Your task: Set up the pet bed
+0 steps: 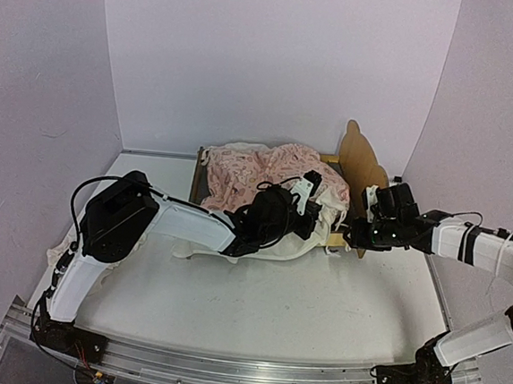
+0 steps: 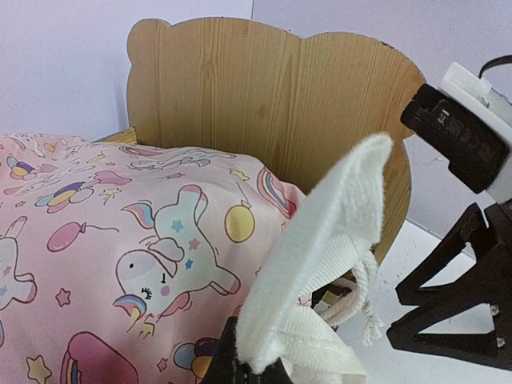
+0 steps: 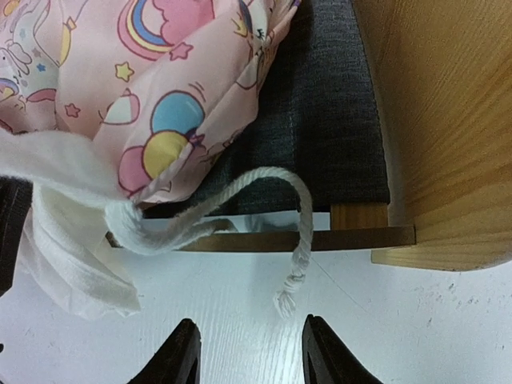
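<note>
The pet bed (image 1: 205, 186) stands at the back, its plywood ear-shaped headboard (image 1: 360, 163) on the right. A pink patterned blanket (image 1: 267, 170) lies heaped over it. My left gripper (image 1: 307, 195) is shut on the blanket's white ruffle (image 2: 320, 240), holding it up near the headboard (image 2: 272, 96). In the left wrist view that gripper (image 2: 256, 364) sits at the bottom edge. My right gripper (image 3: 248, 352) is open and empty over the table, just outside the bed's side rail (image 3: 336, 238). A white cord (image 3: 300, 232) hangs over the rail. The dark grey mattress pad (image 3: 320, 120) shows beside the blanket (image 3: 160, 80).
A pale cloth (image 1: 61, 251) lies on the table at the left, beside the left arm's base. White walls close in the back and both sides. My right gripper (image 1: 359, 230) is close to the headboard's near corner.
</note>
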Robot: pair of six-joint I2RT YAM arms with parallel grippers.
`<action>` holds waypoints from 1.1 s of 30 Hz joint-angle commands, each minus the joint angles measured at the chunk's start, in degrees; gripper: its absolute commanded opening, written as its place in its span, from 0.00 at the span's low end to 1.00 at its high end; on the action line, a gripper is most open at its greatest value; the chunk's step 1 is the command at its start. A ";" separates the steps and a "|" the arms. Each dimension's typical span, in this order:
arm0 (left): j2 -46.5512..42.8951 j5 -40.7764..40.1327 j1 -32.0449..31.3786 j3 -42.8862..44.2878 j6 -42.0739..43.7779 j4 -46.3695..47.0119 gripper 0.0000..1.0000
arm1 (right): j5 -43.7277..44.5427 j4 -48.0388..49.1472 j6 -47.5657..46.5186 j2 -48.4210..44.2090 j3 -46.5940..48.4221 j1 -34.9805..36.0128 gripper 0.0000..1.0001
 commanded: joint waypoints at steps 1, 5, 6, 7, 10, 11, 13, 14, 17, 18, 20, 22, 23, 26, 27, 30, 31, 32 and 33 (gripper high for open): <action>-4.24 -0.72 0.42 0.30 0.36 3.30 0.00 | 9.39 12.46 3.42 0.78 -3.59 2.37 0.44; -4.22 0.13 0.38 0.59 0.04 3.30 0.00 | 12.65 15.50 2.82 2.73 -5.92 3.00 0.44; -4.23 0.25 0.37 0.57 0.04 3.25 0.00 | 13.18 16.50 2.34 3.13 -6.38 3.06 0.44; -4.28 0.30 0.37 0.55 0.01 3.23 0.00 | 13.48 17.68 1.78 3.55 -6.65 3.05 0.43; -4.33 0.52 0.38 0.54 -0.27 3.27 0.00 | 13.65 23.28 0.57 4.99 -7.88 3.06 0.41; -4.33 0.73 0.38 0.50 -0.41 3.28 0.00 | 13.70 24.51 0.35 5.55 -8.04 3.10 0.38; -4.33 1.00 0.37 0.52 -0.63 3.29 0.00 | 13.57 26.35 0.43 6.74 -8.27 3.07 0.33; -4.37 1.10 0.37 0.47 -0.63 3.24 0.00 | 13.84 26.70 0.22 7.15 -8.29 3.05 0.30; -4.66 1.12 0.44 0.28 -0.63 3.30 0.00 | 16.02 26.86 -0.57 5.75 -8.93 3.05 0.15; -4.74 1.09 0.38 0.19 -0.52 3.28 0.00 | 16.61 26.14 -0.64 4.49 -9.13 3.06 0.08; -4.56 1.22 0.37 0.22 -0.14 3.29 0.00 | 18.83 21.82 -0.62 1.05 -8.73 3.10 0.00; -4.30 1.27 0.44 0.20 0.17 3.25 0.00 | 20.68 15.47 -0.76 -3.12 -7.95 3.12 0.00; -4.12 1.31 0.40 0.33 0.32 3.29 0.00 | 21.20 12.12 -0.74 -5.82 -7.51 3.06 0.00; -3.23 2.23 0.40 0.84 0.91 3.23 0.00 | 18.53 3.89 -0.18 -10.95 -6.30 3.00 0.00; -2.98 2.45 0.38 1.07 1.12 3.28 0.00 | 16.95 1.62 0.13 -12.33 -6.22 3.00 0.00; -2.45 3.23 0.37 1.57 1.65 3.30 0.00 | 11.09 -3.15 0.32 -16.09 -6.99 3.03 0.00; -2.33 3.48 0.37 1.63 1.95 3.27 0.00 | 8.21 -3.94 -0.25 -17.28 -7.36 3.04 0.00; -2.20 3.49 0.37 1.78 2.08 3.30 0.00 | 4.51 -4.22 -1.08 -18.58 -7.79 3.03 0.00; -2.09 3.44 0.37 1.86 2.17 3.30 0.00 | 0.51 -3.59 -3.29 -19.54 -8.34 3.05 0.00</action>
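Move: The rope's free end hangs just below my open right fingers, about 3 cm ahead, 1 cm to the right and 4 cm down. The blanket corner it comes from is some 9 cm left, 3 cm ahead and 5 cm up, pinched by my left hand; from that hand the rope end lies level ahead, about 10 cm right and 9 cm below. The middle of the headboard stands roughly 14 cm ahead of my right hand and 4 cm to its right. I drop my right hand about 4 cm, easing forward some 2 cm to the rope's dangling end, and shut the fingers on it. Then I draw it up about 7 cm, back towards me and a little right, away from the blanket corner, the fingers having tipped up 10 to 15 degrees. My left hand keeps its pinch on the corner, almost still. ##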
